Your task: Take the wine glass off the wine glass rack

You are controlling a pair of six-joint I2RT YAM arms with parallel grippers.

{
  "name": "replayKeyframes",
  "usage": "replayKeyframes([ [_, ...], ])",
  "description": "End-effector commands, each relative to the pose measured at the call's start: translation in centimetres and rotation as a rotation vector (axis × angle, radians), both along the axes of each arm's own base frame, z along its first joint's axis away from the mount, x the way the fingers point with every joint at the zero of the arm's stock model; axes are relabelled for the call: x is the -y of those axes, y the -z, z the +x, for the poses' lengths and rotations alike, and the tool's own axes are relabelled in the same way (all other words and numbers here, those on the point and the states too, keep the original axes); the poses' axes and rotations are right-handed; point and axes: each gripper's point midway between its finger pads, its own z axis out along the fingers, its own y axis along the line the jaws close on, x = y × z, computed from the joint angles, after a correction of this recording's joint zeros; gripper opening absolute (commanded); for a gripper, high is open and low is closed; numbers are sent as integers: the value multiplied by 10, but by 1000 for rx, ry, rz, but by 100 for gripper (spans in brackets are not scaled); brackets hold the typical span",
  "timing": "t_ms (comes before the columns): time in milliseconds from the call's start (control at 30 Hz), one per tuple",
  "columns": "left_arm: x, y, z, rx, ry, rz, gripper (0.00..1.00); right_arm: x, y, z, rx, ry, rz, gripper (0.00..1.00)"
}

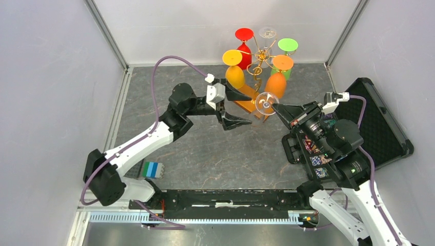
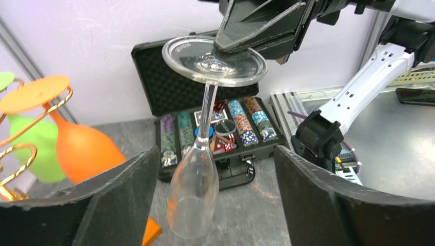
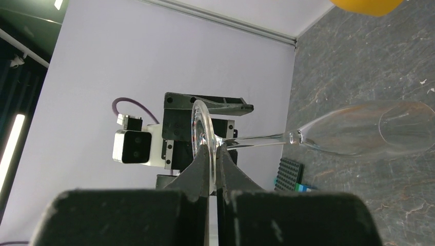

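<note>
A clear wine glass hangs foot up and bowl down, a little tilted. My right gripper is shut on the rim of its round foot. It hangs in front of the wine glass rack, a gold wire stand on an amber base, and touches no arm of it. My left gripper stands open, one finger on each side of the bowl, with a gap on both sides. In the right wrist view the stem and bowl stretch to the right above the grey floor.
On the rack hang red, yellow, green, orange and clear glasses. An open black case of poker chips lies at the right. A small brick plate lies at the near left. Walls close in both sides.
</note>
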Motion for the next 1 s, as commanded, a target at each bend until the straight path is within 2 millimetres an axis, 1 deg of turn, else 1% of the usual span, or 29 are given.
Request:
replayKeyframes([
  [0,9,-46,-15,96,88,-158,82,2,-44,-14,100,-24,89,0],
  [100,19,-40,-15,61,102,-151,71,-1,-41,-14,82,-45,95,0],
  [167,25,-36,-17,40,116,-152,66,-6,-40,-14,78,-70,96,0],
  [233,32,-32,-18,17,123,-147,65,-9,-39,-14,71,-87,94,0],
  [367,44,-22,-11,-14,82,-123,65,-16,-41,-15,84,-127,89,0],
  [433,50,-18,-11,-27,84,-119,62,-19,-39,-16,86,-150,97,0],
  [467,51,-18,-12,-32,90,-116,59,-20,-38,-16,88,-154,106,0],
  [567,52,-14,-9,-43,80,-102,42,-20,-36,-16,93,-151,113,0],
  [600,52,-12,-8,-41,73,-95,39,-19,-35,-16,98,-149,114,0],
  [700,51,-11,-7,-28,62,-81,31,-19,-33,-14,107,-145,118,0],
  [800,51,-8,-5,-12,52,-51,10,-18,-30,-10,108,-126,122,0],
  [867,50,-7,-2,1,36,-42,3,-15,-30,-9,115,-109,123,0],
  [967,49,-8,0,11,26,-48,2,-15,-32,-6,126,-99,115,0],
])
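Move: The wine glass hangs upright by its foot from the shut right gripper; its bare stem is about 7 cm to the right of the open left gripper, level in reach and some 1 cm lower. From the left hand, the orange glass on the rack hangs roughly 9 cm ahead and 11 cm right, and the yellow one 11 cm ahead and 3 cm left. From the right hand, the left gripper waits about 9 cm left, 1 cm ahead and 3 cm lower. Left gripper reaches about 5 cm right and pinches the stem; right keeps the foot, easing 2 cm left. ##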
